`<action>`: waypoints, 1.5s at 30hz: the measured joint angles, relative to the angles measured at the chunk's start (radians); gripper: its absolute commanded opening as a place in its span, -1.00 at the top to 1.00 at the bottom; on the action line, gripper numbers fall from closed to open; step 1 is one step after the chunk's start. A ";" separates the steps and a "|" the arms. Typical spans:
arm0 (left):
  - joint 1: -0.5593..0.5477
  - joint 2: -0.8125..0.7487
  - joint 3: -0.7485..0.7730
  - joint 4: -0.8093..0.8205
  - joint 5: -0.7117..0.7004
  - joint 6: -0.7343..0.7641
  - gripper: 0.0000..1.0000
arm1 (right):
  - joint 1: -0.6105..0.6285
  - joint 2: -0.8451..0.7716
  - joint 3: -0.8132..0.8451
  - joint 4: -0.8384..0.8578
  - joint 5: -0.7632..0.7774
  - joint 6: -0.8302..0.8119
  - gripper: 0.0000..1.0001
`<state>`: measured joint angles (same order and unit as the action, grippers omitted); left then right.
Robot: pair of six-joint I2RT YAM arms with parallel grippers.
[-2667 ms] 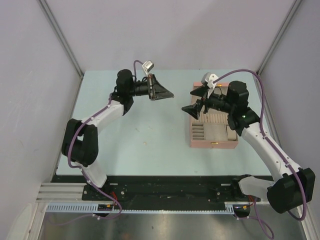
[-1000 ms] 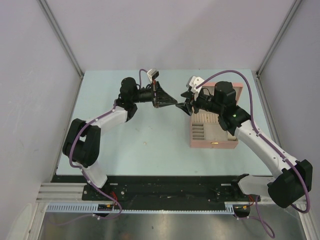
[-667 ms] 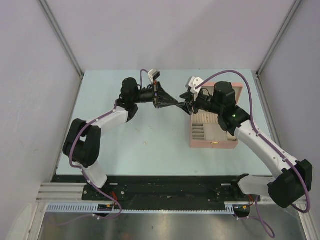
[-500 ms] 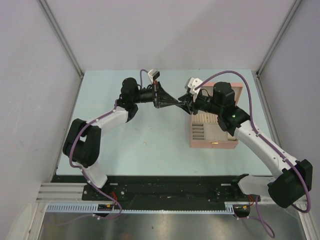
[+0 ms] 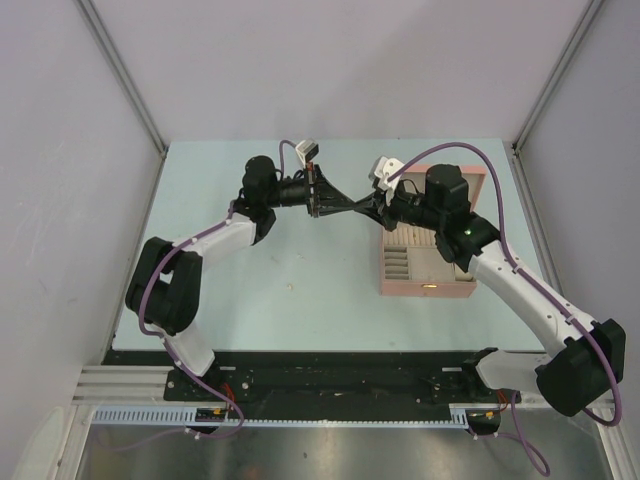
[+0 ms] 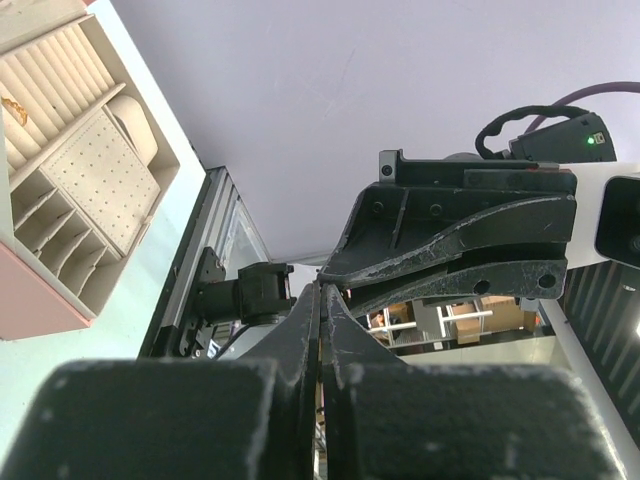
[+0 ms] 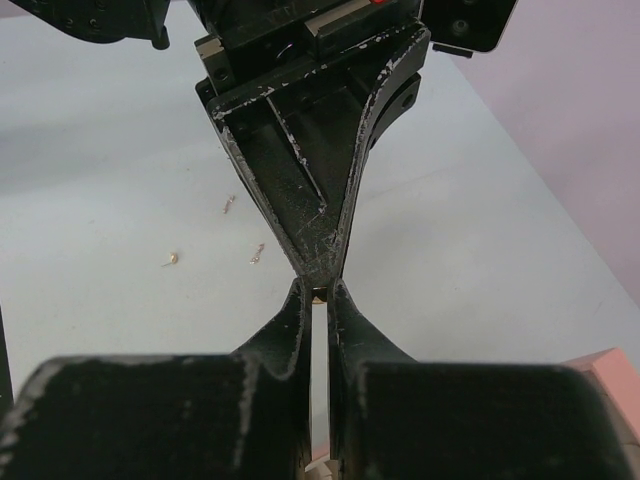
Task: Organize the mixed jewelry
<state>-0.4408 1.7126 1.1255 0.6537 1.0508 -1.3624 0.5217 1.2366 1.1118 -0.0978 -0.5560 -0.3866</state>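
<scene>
My two grippers meet tip to tip in the air left of the pink box. In the right wrist view a tiny gold jewelry piece (image 7: 318,294) sits between the tips of my right gripper (image 7: 317,286), which is shut on it. The shut tips of my left gripper (image 7: 320,272) touch the same piece from the far side. Three more small pieces of jewelry (image 7: 257,254) lie on the table below. From above, the left gripper (image 5: 350,208) and right gripper (image 5: 367,210) form one dark bridge. In the left wrist view my left gripper (image 6: 322,286) is shut against the right fingers (image 6: 450,235).
The pink box (image 5: 425,290) lies open on the right, with cream slots and compartments (image 6: 75,175) and a small gold piece (image 6: 14,105) in one slot. A speck of jewelry (image 5: 291,284) lies on the pale table left of the box. Grey walls enclose the table.
The right gripper has moved left to the left gripper's tip and shut its jaws there. The left arm has moved a little toward the right gripper, shut.
</scene>
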 measured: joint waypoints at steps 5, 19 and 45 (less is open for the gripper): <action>0.000 0.000 0.000 -0.008 0.000 0.002 0.79 | 0.000 0.000 0.000 -0.004 0.001 -0.004 1.00; 0.024 -0.006 0.000 -0.021 0.005 0.017 -0.04 | 0.000 -0.013 0.011 -0.029 0.003 -0.020 1.00; 0.174 -0.063 0.206 -0.786 -0.209 0.722 -0.12 | -0.272 -0.074 0.011 -0.610 0.100 -0.292 1.00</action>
<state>-0.2668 1.6493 1.3312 -0.1322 0.8417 -0.6403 0.2497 1.1625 1.1229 -0.7074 -0.4564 -0.6785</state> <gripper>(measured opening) 0.557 0.034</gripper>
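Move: The right hand already has its fingers shut on the small gold piece, which the left fingers also still hold. The middle of the jewelry box's open tray lies about 17 cm to the right hand's right, 4 cm farther out and some 23 cm below; its ring rolls are about 8 cm ahead and 17 right, the divided slots 1 cm ahead and 10 right. From the left hand, the nearest loose jewelry piece lies about 12 cm left, 3 cm ahead and 25 cm down. While the right fingers stay shut on the gold piece and hold nearly still, the left fingers open to a bit over half and let go of the piece, then the left hand backs away about 8 cm left and 7 cm forward, rising slightly before sinking, its fingertips swinging forward and dipping. Once the left has let go, the right hand carries the piece about 13 cm right and 8 cm down to above the jewelry box, speeding up as it goes, its fingers tipping some 30 degrees towards pointing down. ##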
